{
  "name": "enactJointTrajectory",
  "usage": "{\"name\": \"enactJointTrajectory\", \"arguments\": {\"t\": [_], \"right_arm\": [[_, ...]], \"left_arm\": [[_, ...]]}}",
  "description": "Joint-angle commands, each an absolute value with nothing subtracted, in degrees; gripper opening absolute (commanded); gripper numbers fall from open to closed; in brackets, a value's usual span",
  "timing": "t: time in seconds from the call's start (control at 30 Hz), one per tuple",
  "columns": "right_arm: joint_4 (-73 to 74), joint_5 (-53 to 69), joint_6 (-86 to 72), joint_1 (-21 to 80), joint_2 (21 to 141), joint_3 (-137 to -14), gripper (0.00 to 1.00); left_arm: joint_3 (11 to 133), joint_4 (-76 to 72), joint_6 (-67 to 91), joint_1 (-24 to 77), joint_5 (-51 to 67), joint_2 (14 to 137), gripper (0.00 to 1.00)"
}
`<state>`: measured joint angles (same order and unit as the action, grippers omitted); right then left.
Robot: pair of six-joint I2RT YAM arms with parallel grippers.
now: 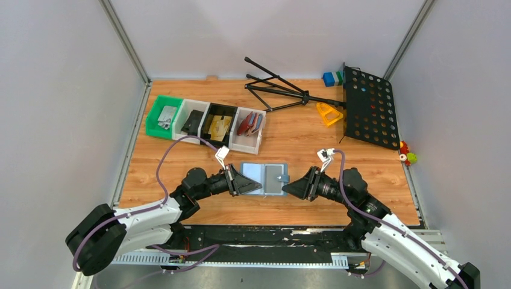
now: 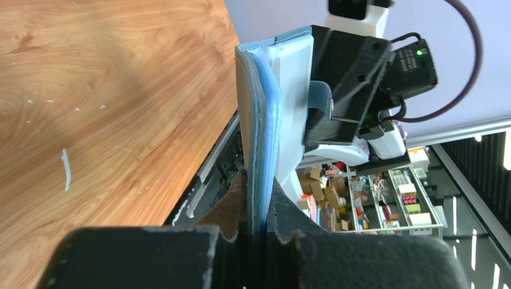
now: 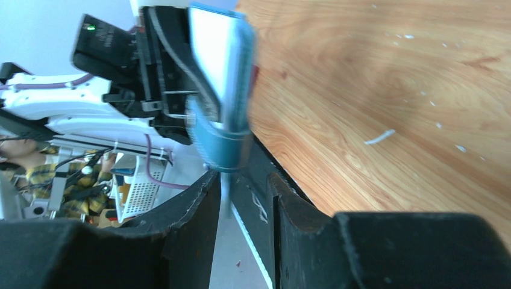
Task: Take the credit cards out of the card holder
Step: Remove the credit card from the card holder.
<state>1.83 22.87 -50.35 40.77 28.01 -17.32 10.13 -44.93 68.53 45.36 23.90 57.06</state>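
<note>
The card holder [image 1: 265, 178], a slate-blue wallet, is held open and flat well above the table between my two arms. My left gripper [image 1: 247, 182] is shut on its left edge. In the left wrist view the jaws of that gripper [image 2: 260, 208] pinch the blue cover [image 2: 258, 120] edge-on. My right gripper [image 1: 285, 188] is at the wallet's right edge. Its jaws [image 3: 244, 177] stand apart, and the wallet's blue strap [image 3: 226, 144] hangs just in front of the fingertips. The credit cards are hidden inside the wallet.
A row of small bins [image 1: 205, 123] stands at the back left, holding wallets and flat gold-tan pieces. A folded black tripod [image 1: 277, 90] and a black perforated board [image 1: 369, 108] lie at the back right, with a yellow piece [image 1: 329, 113] between them.
</note>
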Motion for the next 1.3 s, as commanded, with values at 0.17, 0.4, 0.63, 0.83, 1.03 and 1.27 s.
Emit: {"name": "enactJointTrajectory", "arguments": {"t": [0.17, 0.4, 0.63, 0.83, 1.03, 1.27], "right_arm": [[4.11, 19.02, -49.83, 40.7, 27.7, -17.04, 0.36], [-1.47, 21.94, -51.23, 40.76, 26.9, -16.23, 0.27], [-3.74, 24.29, -51.16, 40.75, 28.81, -16.61, 0.31], [-5.06, 25.22, -50.86, 40.71, 31.64, -16.94, 0.25], [-8.67, 25.68, -52.54, 40.75, 29.69, -15.72, 0.07], [-13.08, 26.39, -53.75, 40.74, 29.35, -15.15, 0.0]], "left_arm": [[8.77, -52.99, 71.69, 45.55, 23.39, 54.28, 0.0], [8.92, -52.52, 71.46, 45.59, 23.99, 53.57, 0.0], [9.37, -52.6, 71.29, 45.6, 24.55, 54.17, 0.0], [9.83, -53.52, 71.38, 45.66, 25.68, 54.95, 0.0], [9.57, -52.06, 71.46, 45.61, 25.18, 55.12, 0.0], [10.74, -50.52, 70.92, 45.68, 25.49, 57.07, 0.0]]}}
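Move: Just ahead of the right hand, whose fingers stand about a third open, the card holder's blue strap lies some 3 cm farther out and about a centimetre higher. The card holder's middle is roughly 6 cm to this hand's left and 3 cm ahead, about level with it. From the left hand, which already grips the holder, that middle lies about 2 cm ahead and 2 cm right. The knife tray stands on the table, about 22 cm ahead of the right hand, 12 cm left and 15 cm below. Dipping first about 2 cm and edging right from the card holder's strap side, the right hand then comes back left about 1.5 cm and up some 3 cm, fingers tilting up roughly 10 degrees as they shut almost fully beside the strap. Whether they pinch a card or page can't be seen. The left hand keeps its pinch on the holder, raising it about a centimetre. ##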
